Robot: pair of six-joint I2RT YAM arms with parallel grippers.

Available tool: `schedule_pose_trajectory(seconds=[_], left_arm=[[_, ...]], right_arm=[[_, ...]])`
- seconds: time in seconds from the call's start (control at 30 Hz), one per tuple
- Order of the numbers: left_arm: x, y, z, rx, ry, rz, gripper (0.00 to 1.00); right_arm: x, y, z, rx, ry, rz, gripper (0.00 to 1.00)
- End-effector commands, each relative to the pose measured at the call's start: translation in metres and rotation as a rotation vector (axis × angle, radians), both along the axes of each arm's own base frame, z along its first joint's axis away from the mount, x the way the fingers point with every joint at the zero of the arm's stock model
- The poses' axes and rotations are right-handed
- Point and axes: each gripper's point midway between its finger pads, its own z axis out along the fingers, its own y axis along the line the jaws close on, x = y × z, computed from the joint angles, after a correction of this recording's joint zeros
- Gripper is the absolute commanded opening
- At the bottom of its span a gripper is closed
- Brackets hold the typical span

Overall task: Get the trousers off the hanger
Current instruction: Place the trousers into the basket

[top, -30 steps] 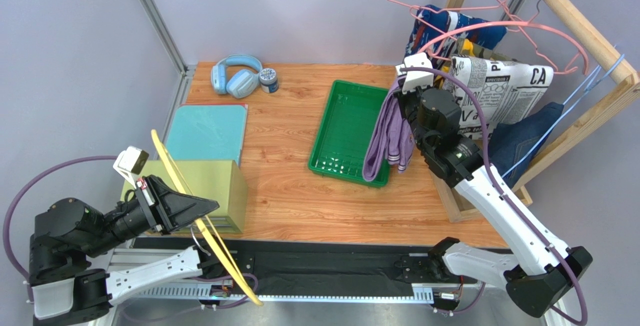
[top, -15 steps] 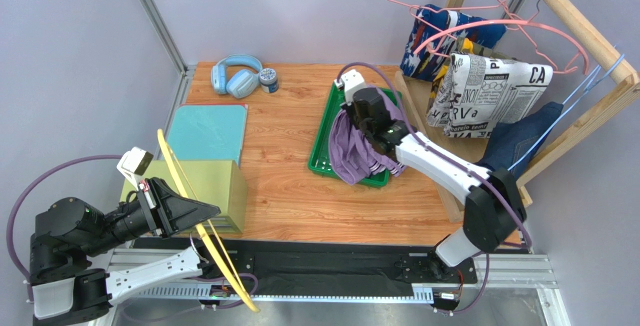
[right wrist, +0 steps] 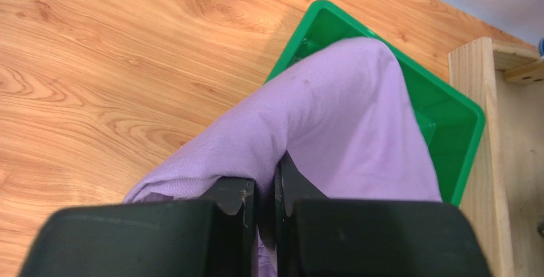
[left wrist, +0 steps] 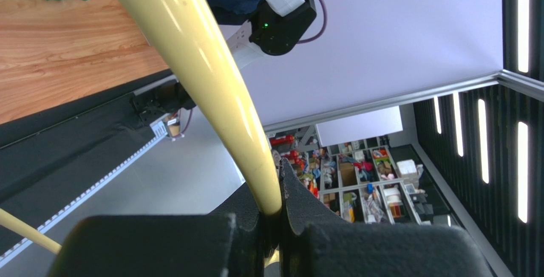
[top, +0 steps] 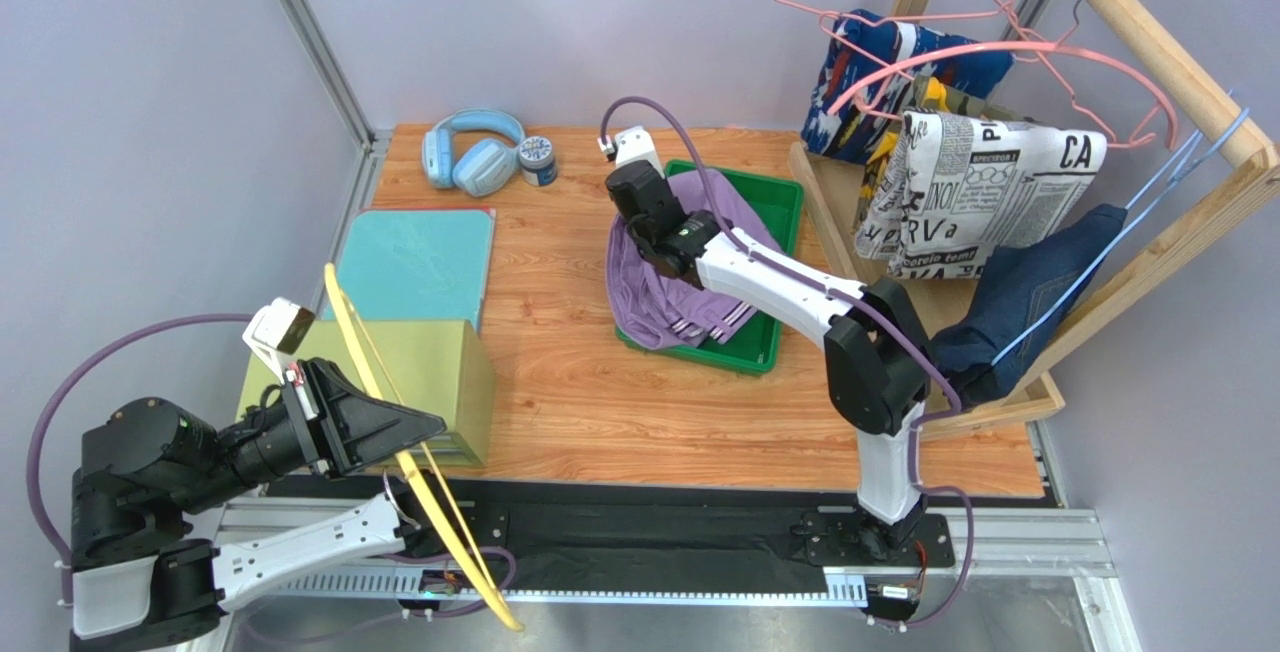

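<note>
My right gripper (right wrist: pixel 266 175) is shut on a fold of the purple trousers (right wrist: pixel 332 118). They drape over the left part of the green tray (top: pixel 781 195) and spill onto the table, and in the top view the right gripper (top: pixel 655 243) is sunk in the purple trousers (top: pixel 684 285). Low at the near left, my left gripper (left wrist: pixel 273 207) is shut on the bar of a bare yellow hanger (left wrist: pixel 191 41). Newsprint trousers (top: pixel 977 180), denim trousers (top: pixel 1037 292) and blue-white-red print trousers (top: pixel 887 60) hang on the wooden rack (top: pixel 1172 67).
Pink hangers (top: pixel 902 7) and a blue hanger (top: pixel 1187 172) hang on the rack. Blue headphones (top: pixel 473 150) and a small jar (top: pixel 538 160) lie at the back left. A teal folder (top: pixel 416 265) and a yellow-green box (top: pixel 436 367) sit left of the tray.
The right arm swung left from the rack and carried the purple trousers down onto the green tray. The left gripper with the yellow hanger shifted only slightly.
</note>
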Motion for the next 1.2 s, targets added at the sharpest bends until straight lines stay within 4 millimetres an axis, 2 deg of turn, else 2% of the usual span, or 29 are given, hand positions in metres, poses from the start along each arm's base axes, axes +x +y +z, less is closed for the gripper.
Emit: schedule_pose_trajectory(seconds=[0.0,0.07,0.17,0.2,0.23,0.27,0.3,0.33,0.37,0.4,0.43,0.47,0.53,0.6,0.63,0.67,0.73,0.77,0.83,0.87,0.97,1.0,1.07,1.17], left_arm=[[-0.006,0.001,0.016,-0.078,-0.015,-0.028,0.0],[-0.006,-0.003,0.016,-0.085,-0.014,-0.036,0.0],[-0.008,-0.014,0.018,-0.075,-0.037,-0.074,0.0],[-0.008,-0.018,0.019,-0.068,-0.045,-0.086,0.0],[-0.009,-0.022,0.021,-0.063,-0.055,-0.1,0.0],[-0.012,-0.03,0.019,-0.04,-0.064,-0.136,0.0],[-0.013,-0.035,0.019,-0.022,-0.083,-0.155,0.0],[-0.015,-0.039,0.022,-0.022,-0.101,-0.174,0.0],[-0.019,-0.046,0.02,-0.004,-0.105,-0.214,0.0],[-0.021,-0.049,0.019,0.006,-0.124,-0.233,0.0],[-0.024,-0.052,0.022,0.004,-0.135,-0.259,0.0],[-0.031,-0.059,0.02,0.019,-0.137,-0.316,0.0],[-0.038,-0.065,0.02,0.023,-0.154,-0.376,0.0],[-0.05,-0.073,0.018,0.045,-0.149,-0.471,0.0],[-0.054,-0.076,0.019,0.043,-0.159,-0.506,0.0],[-0.064,-0.08,0.018,0.045,-0.154,-0.587,0.0],[-0.072,-0.085,0.017,0.031,-0.163,-0.659,0.0],[-0.08,-0.085,0.015,0.028,-0.164,-0.722,0.0],[-0.085,-0.089,0.011,0.011,-0.161,-0.773,0.0],[-0.089,-0.089,0.01,0.006,-0.155,-0.812,0.0],[-0.096,-0.092,0.002,-0.004,-0.125,-0.885,0.0],[-0.098,-0.092,0.0,-0.006,-0.119,-0.902,0.0],[-0.101,-0.095,-0.007,-0.003,-0.1,-0.942,0.0],[-0.106,-0.097,-0.014,0.018,-0.064,-0.993,0.0]], right_arm=[[0.009,0.004,0.016,0.061,-0.026,-0.105,0.11],[0.004,0.0,0.011,0.049,0.013,-0.126,0.23],[-0.012,-0.005,0.012,0.05,0.067,-0.115,0.51],[-0.017,-0.009,0.027,0.066,0.065,-0.111,0.6],[-0.027,-0.017,0.026,0.038,0.104,-0.112,0.63],[-0.035,-0.02,0.033,0.044,0.116,-0.11,0.65],[-0.045,-0.026,0.048,0.06,0.114,-0.102,0.72],[-0.058,-0.034,0.05,0.041,0.15,-0.089,0.75],[-0.069,-0.035,0.053,0.043,0.178,-0.064,0.76],[-0.083,-0.043,0.07,0.063,0.173,-0.053,0.77],[-0.099,-0.054,0.067,0.018,0.21,-0.048,0.78],[-0.112,-0.056,0.071,-0.005,0.207,-0.032,0.78],[-0.14,-0.073,0.09,-0.019,0.19,0.012,0.79],[-0.167,-0.068,0.104,0.013,0.2,0.113,0.79],[-0.184,-0.074,0.119,0.039,0.194,0.165,0.79],[-0.202,-0.064,0.124,0.084,0.225,0.258,0.79],[-0.228,-0.055,0.137,0.142,0.249,0.413,0.79],[-0.259,-0.044,0.15,0.225,0.287,0.581,0.79],[-0.289,-0.031,0.171,0.309,0.27,0.791,0.79],[-0.317,-0.028,0.184,0.352,0.272,0.951,0.8],[-0.346,-0.025,0.209,0.382,0.234,1.15,0.82],[-0.346,-0.023,0.221,0.388,0.213,1.172,0.83],[-0.363,-0.022,0.226,0.383,0.259,1.276,0.83],[-0.372,-0.018,0.229,0.354,0.265,1.382,0.83]])
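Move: The green basket's middle lies about 9 cm to the right hand's right, 4 cm back and 10 cm below it. The jar is some 17 cm left, 10 cm ahead; the headphones 26 cm left, 13 cm ahead, both about 10 cm lower. The yellow hanger is roughly 26 cm left, 42 cm back and 23 cm above. From the left hand, gripping that hanger, the basket is about 38 cm ahead, 34 cm right and 33 cm down. Letting go of the purple trousers over the basket, the right fingers spread wide as the hand dips slightly; it then swings back about 33 cm and up some 22 cm towards the hanger, turning counter-clockwise. The left hand keeps its pinch on the hanger, carrying it right, then also back, about 10 cm each way while turning some 50 degrees clockwise and finally sinking a little. ##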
